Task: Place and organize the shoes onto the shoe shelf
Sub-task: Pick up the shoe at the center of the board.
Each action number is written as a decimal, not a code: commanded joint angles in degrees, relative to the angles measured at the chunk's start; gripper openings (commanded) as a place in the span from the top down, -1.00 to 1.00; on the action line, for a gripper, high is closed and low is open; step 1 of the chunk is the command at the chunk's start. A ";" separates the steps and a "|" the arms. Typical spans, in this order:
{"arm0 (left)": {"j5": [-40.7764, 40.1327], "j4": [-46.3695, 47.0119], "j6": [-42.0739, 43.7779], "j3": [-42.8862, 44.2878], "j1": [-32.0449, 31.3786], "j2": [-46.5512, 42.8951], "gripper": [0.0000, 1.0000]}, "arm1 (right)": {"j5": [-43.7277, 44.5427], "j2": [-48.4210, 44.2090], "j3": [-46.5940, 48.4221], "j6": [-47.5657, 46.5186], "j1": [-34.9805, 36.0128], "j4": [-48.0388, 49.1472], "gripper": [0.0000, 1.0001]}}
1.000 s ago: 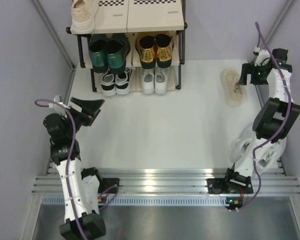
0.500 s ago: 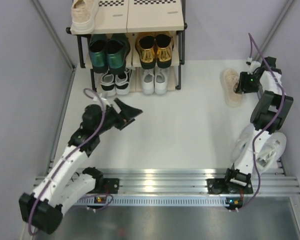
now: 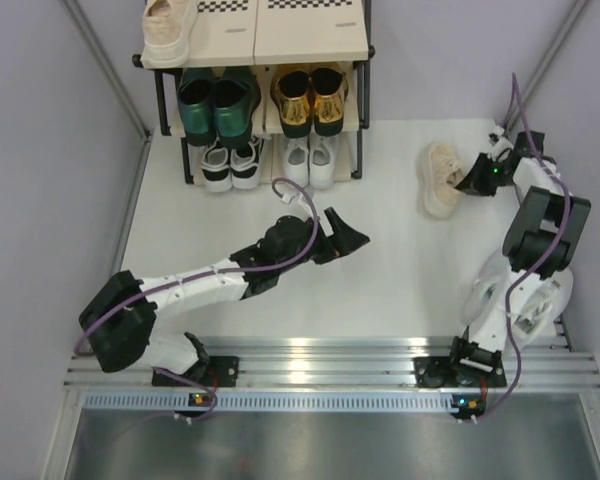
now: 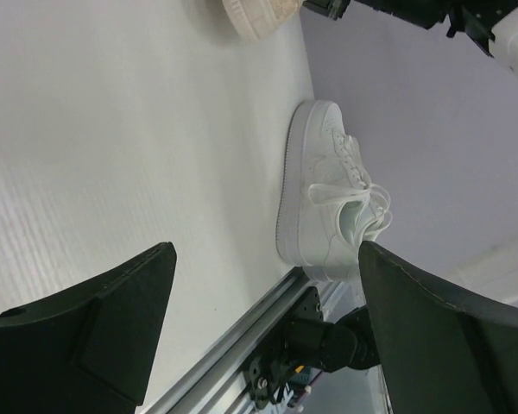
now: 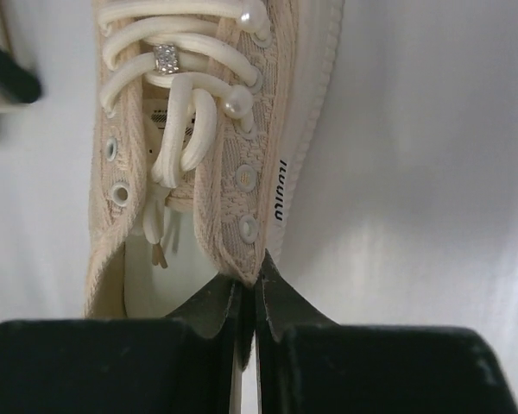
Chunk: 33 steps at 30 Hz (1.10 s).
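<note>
The shoe shelf (image 3: 305, 42) stands at the back. One beige sneaker (image 3: 166, 30) lies on its top board, green loafers (image 3: 215, 104) and gold loafers (image 3: 311, 98) sit on the middle tier, and black-and-white sneakers (image 3: 230, 165) and white lace-ups (image 3: 309, 162) are at the bottom. A second beige sneaker (image 3: 441, 179) (image 5: 198, 129) lies on the table to the right, with my right gripper (image 3: 474, 178) (image 5: 250, 278) shut on its side wall near the heel. My left gripper (image 3: 346, 240) (image 4: 266, 248) hangs open over mid-table, empty, facing a chunky white sneaker (image 4: 328, 190).
The chunky white sneaker (image 3: 492, 290) sits by the right wall, partly hidden behind the right arm. A metal rail (image 3: 310, 362) runs along the near table edge. Grey walls close in both sides.
My right gripper went from open to shut on the beige sneaker's side and drew it a little leftward. The left arm swung from the left wall out to mid-table.
</note>
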 commanded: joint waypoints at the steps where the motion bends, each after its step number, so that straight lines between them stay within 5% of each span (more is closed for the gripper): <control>1: -4.03 13.21 -0.12 4.61 -2.06 4.82 -0.84 | -13.63 -15.02 -7.86 14.31 1.84 8.89 1.00; 7: -3.24 18.13 3.75 10.68 -4.61 13.97 -0.85 | -14.79 -31.19 -22.99 28.30 5.79 15.84 1.00; 12: -3.85 18.14 5.15 12.18 -5.14 16.61 -0.86 | -9.52 -40.33 -27.33 31.75 10.27 12.61 1.00; 33: -18.97 22.09 15.44 9.80 -6.90 12.49 -0.85 | -6.17 -51.86 -35.33 41.60 23.02 13.04 1.00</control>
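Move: Out ahead and to the right of the left hand's open fingers is the beige shoe, its middle some 29 cm forward, 28 cm right and 15 cm lower. The right hand already pinches that shoe by its right collar. From the right hand, the left hand's fingers lie about 27 cm back, 34 cm left and 13 cm higher; the rack's right foot is 33 cm left and 5 cm ahead, and the white sneakers are 32 cm back and 16 cm right, both low. Swinging the pinched beige shoe up off the board, the right hand goes about 20 cm left, 17 cm back and 14 cm up towards the left gripper, rolling some 25 degrees so its left side rises, with a brief dip along the way. The left hand reaches about 8 cm right to meet the shoe's heel, then eases forward and slightly up as its fingers tip upward, still open. ##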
